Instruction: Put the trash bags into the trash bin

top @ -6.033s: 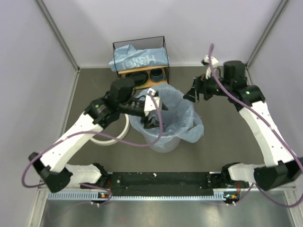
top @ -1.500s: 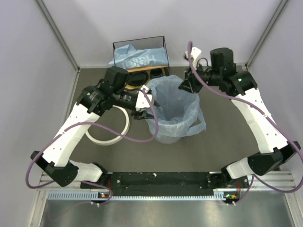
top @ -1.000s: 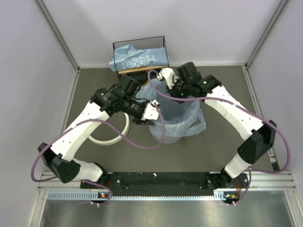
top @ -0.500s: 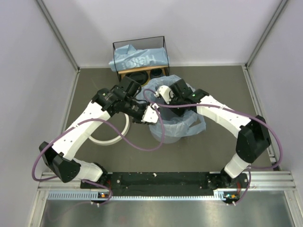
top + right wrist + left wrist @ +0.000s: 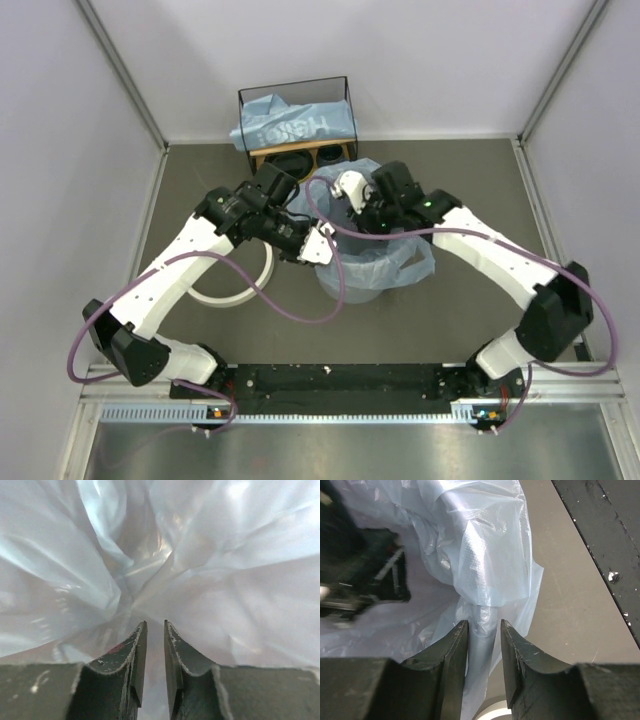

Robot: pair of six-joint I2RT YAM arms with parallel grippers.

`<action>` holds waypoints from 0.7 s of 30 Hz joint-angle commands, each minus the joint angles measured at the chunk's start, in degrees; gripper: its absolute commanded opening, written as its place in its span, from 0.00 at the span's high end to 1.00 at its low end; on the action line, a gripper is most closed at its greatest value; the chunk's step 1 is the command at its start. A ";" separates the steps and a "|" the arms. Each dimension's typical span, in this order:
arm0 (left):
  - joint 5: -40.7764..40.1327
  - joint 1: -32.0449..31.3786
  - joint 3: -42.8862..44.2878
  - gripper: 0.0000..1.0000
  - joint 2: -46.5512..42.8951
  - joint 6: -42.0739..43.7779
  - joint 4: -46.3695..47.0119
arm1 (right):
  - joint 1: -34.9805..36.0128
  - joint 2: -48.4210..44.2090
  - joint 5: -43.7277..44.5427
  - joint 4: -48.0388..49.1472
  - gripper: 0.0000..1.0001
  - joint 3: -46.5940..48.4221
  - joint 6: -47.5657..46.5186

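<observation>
The trash bin [image 5: 352, 292] stands mid-floor, lined with a light-blue trash bag [image 5: 398, 256] whose edges hang over its sides. My left gripper [image 5: 322, 247] is at the bin's left rim. In the left wrist view its jaws [image 5: 484, 625] are shut on a fold of that trash bag [image 5: 485, 545]. My right gripper [image 5: 363, 217] reaches down into the bin's mouth. Its jaws [image 5: 155, 625] stand a narrow gap apart, with nothing between them and only the bag's film [image 5: 225, 555] ahead. A second trash bag [image 5: 295, 125] with white lettering lies on the shelf.
A black-wire-framed wooden shelf [image 5: 346, 100] stands against the back wall with dark bowls [image 5: 290, 162] under the bag. The loose white ring [image 5: 215, 295] lies on the floor left of the bin, under my left arm. White walls close in on both sides.
My right gripper swung in over the bin, dipped into the bag, and its jaws have closed to a narrow gap. My left gripper closed in on the bag fold at the rim and has stayed there.
</observation>
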 commanded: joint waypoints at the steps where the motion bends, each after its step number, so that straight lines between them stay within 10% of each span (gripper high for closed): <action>1: 1.28 -0.03 -0.46 0.63 0.12 0.89 -2.15 | -2.49 -9.29 -11.94 -1.33 0.74 7.93 2.27; 11: 1.36 0.05 -0.28 0.63 0.12 2.73 -2.85 | -16.82 -2.46 -28.16 -4.58 0.41 25.33 16.25; 21: 1.54 0.14 1.04 0.62 1.18 3.61 -2.94 | -17.71 7.22 -25.36 -8.19 0.42 29.66 10.38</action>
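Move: The right gripper starts low inside the bag-lined bin; the bag's far rim stands about 9 cm ahead of it, level sideways, and roughly 11 cm higher. The rim bunch pinched by the left gripper is some 9 cm back, 7 cm left and 8 cm up from the right hand, and the mug about 18 cm ahead, 5 cm left and 8 cm lower. From the left gripper the far rim lies about 17 cm ahead, 8 cm right, nearly level. Lift the right gripper steeply out of the bag-lined bin, about 21 cm up, opening the fingers to a bit over half and rolling the hand some 30 degrees so its left side rises. As the climb ends, carry it 7 cm forward and then down about 6 cm towards the bag's far rim, fingers still open. Keep the left gripper still, holding its bunch of the near-left rim. ##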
